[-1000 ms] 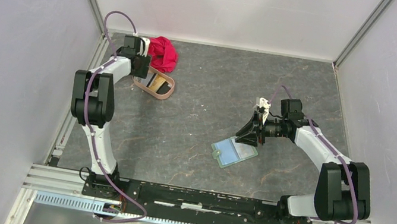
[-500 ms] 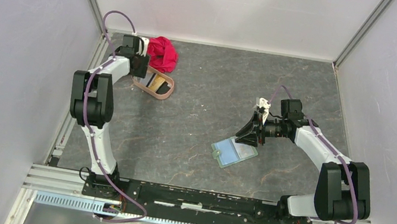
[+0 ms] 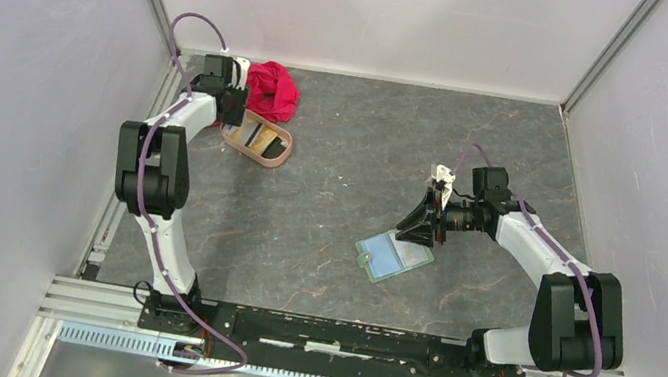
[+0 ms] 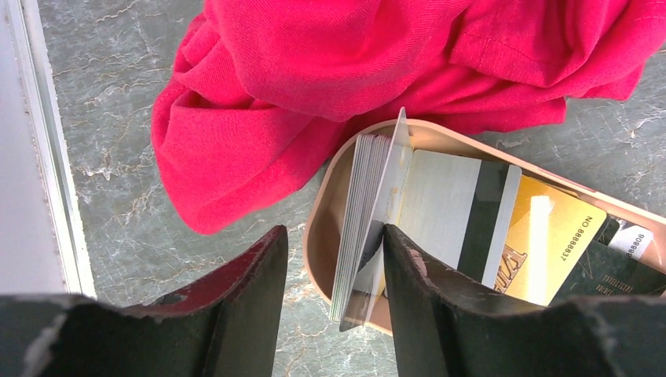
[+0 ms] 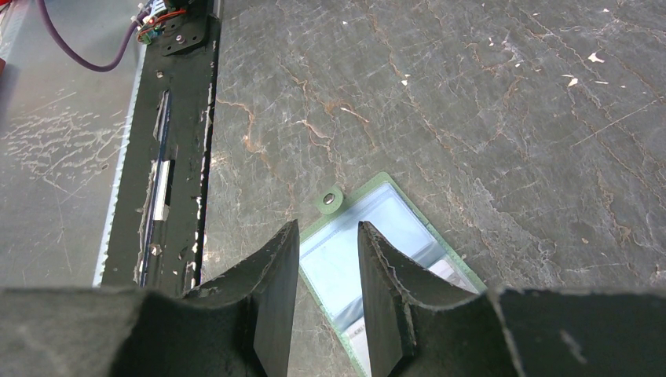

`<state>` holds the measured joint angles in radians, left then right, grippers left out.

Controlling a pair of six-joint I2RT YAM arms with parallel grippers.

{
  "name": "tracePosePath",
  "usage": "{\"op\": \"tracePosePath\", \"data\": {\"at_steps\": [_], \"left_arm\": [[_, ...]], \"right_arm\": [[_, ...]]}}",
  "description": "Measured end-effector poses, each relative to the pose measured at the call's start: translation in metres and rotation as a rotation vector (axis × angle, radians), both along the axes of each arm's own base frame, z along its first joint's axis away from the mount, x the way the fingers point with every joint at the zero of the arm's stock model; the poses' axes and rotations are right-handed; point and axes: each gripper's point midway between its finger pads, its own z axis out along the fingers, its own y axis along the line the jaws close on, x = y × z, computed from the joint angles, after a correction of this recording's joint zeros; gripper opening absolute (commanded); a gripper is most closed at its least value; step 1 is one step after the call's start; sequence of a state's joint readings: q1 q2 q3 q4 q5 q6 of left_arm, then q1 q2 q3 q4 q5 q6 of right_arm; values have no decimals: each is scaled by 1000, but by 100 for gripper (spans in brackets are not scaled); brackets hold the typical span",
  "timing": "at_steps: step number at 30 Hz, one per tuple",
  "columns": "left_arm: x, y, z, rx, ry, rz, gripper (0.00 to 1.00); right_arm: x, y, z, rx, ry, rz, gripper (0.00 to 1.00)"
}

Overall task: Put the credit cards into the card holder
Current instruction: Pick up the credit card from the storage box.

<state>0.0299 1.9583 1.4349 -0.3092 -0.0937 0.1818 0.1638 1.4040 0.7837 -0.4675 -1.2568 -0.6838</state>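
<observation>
The credit cards lie in a pinkish-tan oval tray at the far left. A stack of cards stands on edge against its left wall. A silvery-white card with a dark stripe, a gold card and a dark card lie flat. My left gripper is open and straddles the tray's left wall and the stack; its right finger touches a leaning card. The sage-green card holder lies open, pale blue inside. My right gripper is open and empty well above its far edge.
A crumpled red cloth lies against the tray's far side, also seen from above. A metal rail runs along the table's left edge beside my left gripper. The black base rail lies near the card holder.
My left gripper has risen a little. The right arm and the card holder have not moved.
</observation>
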Motion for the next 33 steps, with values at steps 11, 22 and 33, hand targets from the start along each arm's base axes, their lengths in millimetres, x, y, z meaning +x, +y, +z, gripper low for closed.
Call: {"op": "tracePosePath", "data": {"at_steps": [11, 22, 33], "left_arm": [[2, -2, 3, -8, -5, -8, 39], [3, -7, 6, -29, -6, -27, 16], [1, -16, 8, -67, 4, -60, 10]], "right_arm": [[0, 0, 0, -1, 1, 1, 40], [-1, 0, -1, -1, 5, 1, 40], [-1, 1, -1, -1, 1, 7, 40]]}}
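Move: The card standing on edge between the left hand's open fingers, by the right-hand pad, has its middle about 2 cm right, 1 cm ahead and 2 cm below. Beneath it the white card stack is 1 cm right, level fore-and-aft and 4 cm down; the striped white card lies 5 cm right, level, and the gold card 9 cm right, 2 cm back. From the right hand the standing card is about 46 cm left and 20 cm ahead. The upright card at the storage box's left end gets pinched by its edge: the left fingers go from a bit over half open to nearly shut, one pad on each face, while the hand slides about 1.5 cm right towards the card. It also rises roughly 1 cm and rolls only slightly, staying low over the box. ##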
